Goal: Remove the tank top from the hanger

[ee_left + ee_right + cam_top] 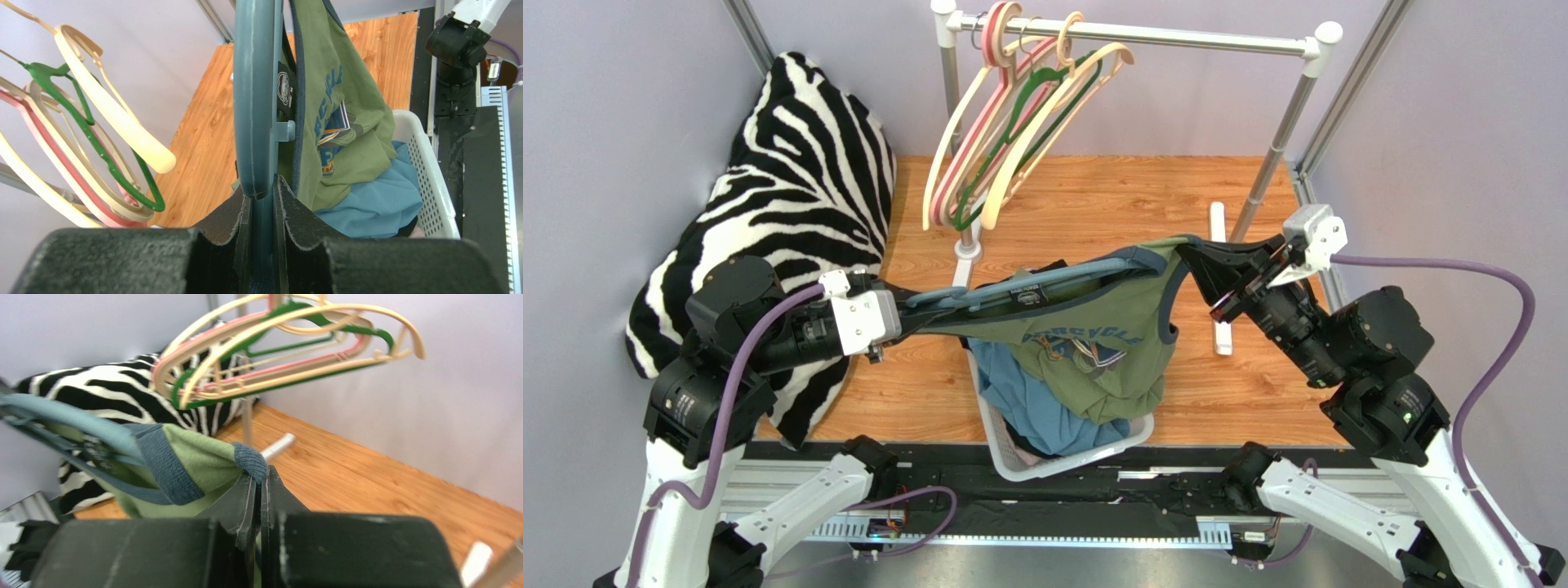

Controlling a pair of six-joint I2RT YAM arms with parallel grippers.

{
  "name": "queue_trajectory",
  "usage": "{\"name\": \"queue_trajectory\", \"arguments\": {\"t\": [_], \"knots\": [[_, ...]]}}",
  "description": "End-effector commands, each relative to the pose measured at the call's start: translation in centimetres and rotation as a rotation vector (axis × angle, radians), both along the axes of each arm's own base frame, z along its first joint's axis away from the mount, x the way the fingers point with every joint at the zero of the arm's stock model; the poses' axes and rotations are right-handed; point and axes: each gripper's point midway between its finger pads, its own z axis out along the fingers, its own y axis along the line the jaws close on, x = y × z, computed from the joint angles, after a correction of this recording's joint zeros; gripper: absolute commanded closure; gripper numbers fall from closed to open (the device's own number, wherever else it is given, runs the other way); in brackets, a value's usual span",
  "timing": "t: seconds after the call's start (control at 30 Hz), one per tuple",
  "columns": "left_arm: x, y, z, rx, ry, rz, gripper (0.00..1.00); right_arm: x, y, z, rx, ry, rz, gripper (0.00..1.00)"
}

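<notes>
A green tank top (1112, 349) with dark blue trim hangs on a grey-blue hanger (1038, 288), held level above the white basket (1014, 456). My left gripper (913, 316) is shut on the hanger's left arm; in the left wrist view the hanger (253, 104) runs up from between the pads (287, 202), with the tank top (344, 104) to its right. My right gripper (1195, 261) is shut on the tank top's right shoulder strap. In the right wrist view the strap's blue trim (250, 462) is pinched at the tips of the gripper (260, 478).
A clothes rail (1136, 37) at the back carries several bare hangers (1014, 123) in cream, pink and green. A zebra-print cushion (787, 196) leans at the left. The basket holds blue cloth (1044, 410). The rail's white foot (1219, 276) lies behind my right gripper.
</notes>
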Motion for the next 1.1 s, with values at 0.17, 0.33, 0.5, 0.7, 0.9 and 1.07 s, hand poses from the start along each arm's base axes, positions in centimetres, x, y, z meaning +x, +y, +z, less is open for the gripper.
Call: {"name": "queue_trajectory", "arguments": {"t": [0.17, 0.33, 0.5, 0.7, 0.9, 1.07], "knots": [[-1.3, 1.1, 1.3, 0.0, -0.101, 0.001, 0.88, 1.4, -3.3, -1.1, -0.006, 0.058, -0.188, 1.0], [-1.4, 1.0, 2.1, -0.004, -0.115, -0.01, 0.89, -0.2, -0.1, -5.1, -0.131, 0.129, 0.004, 0.96], [-0.8, 0.6, 2.3, 0.011, -0.083, -0.015, 0.89, -2.4, 0.3, -6.4, -0.236, 0.078, 0.12, 0.0], [-0.9, 0.0, 0.6, 0.033, -0.021, -0.054, 0.9, -5.9, -2.7, -3.3, -0.306, -0.144, 0.154, 0.0], [-0.9, -0.8, -0.8, 0.05, 0.047, -0.099, 0.9, -6.9, -1.2, 0.2, -0.302, -0.259, 0.242, 0.0], [-1.5, -0.7, 0.0, 0.024, 0.048, -0.106, 0.9, -5.1, 1.1, 0.0, -0.279, -0.267, 0.261, 0.0]]}}
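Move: The right hand still pinches the tank top's shoulder strap, stretched past the free tip of the blue hanger, which lies about 6 cm to its left and roughly level with it. The tank top's body hangs some 11 cm left, 8 cm nearer the base and 17 cm below, over the basket, itself about 17 cm left, 6 cm back and far below. From the left hand the hanger tip is roughly 30 cm right and 8 cm ahead. Still pinching the strap, the right hand draws it away from the hanger tip, slightly forward and right, then down about 7 cm, spreading its fingers wide and letting the cloth go near the bottom. It then backs off some 5 cm while rising about 8 cm, fingertips tilting up. The left hand keeps its grip on the hanger, lifting a little, then sinking about 3 cm. ##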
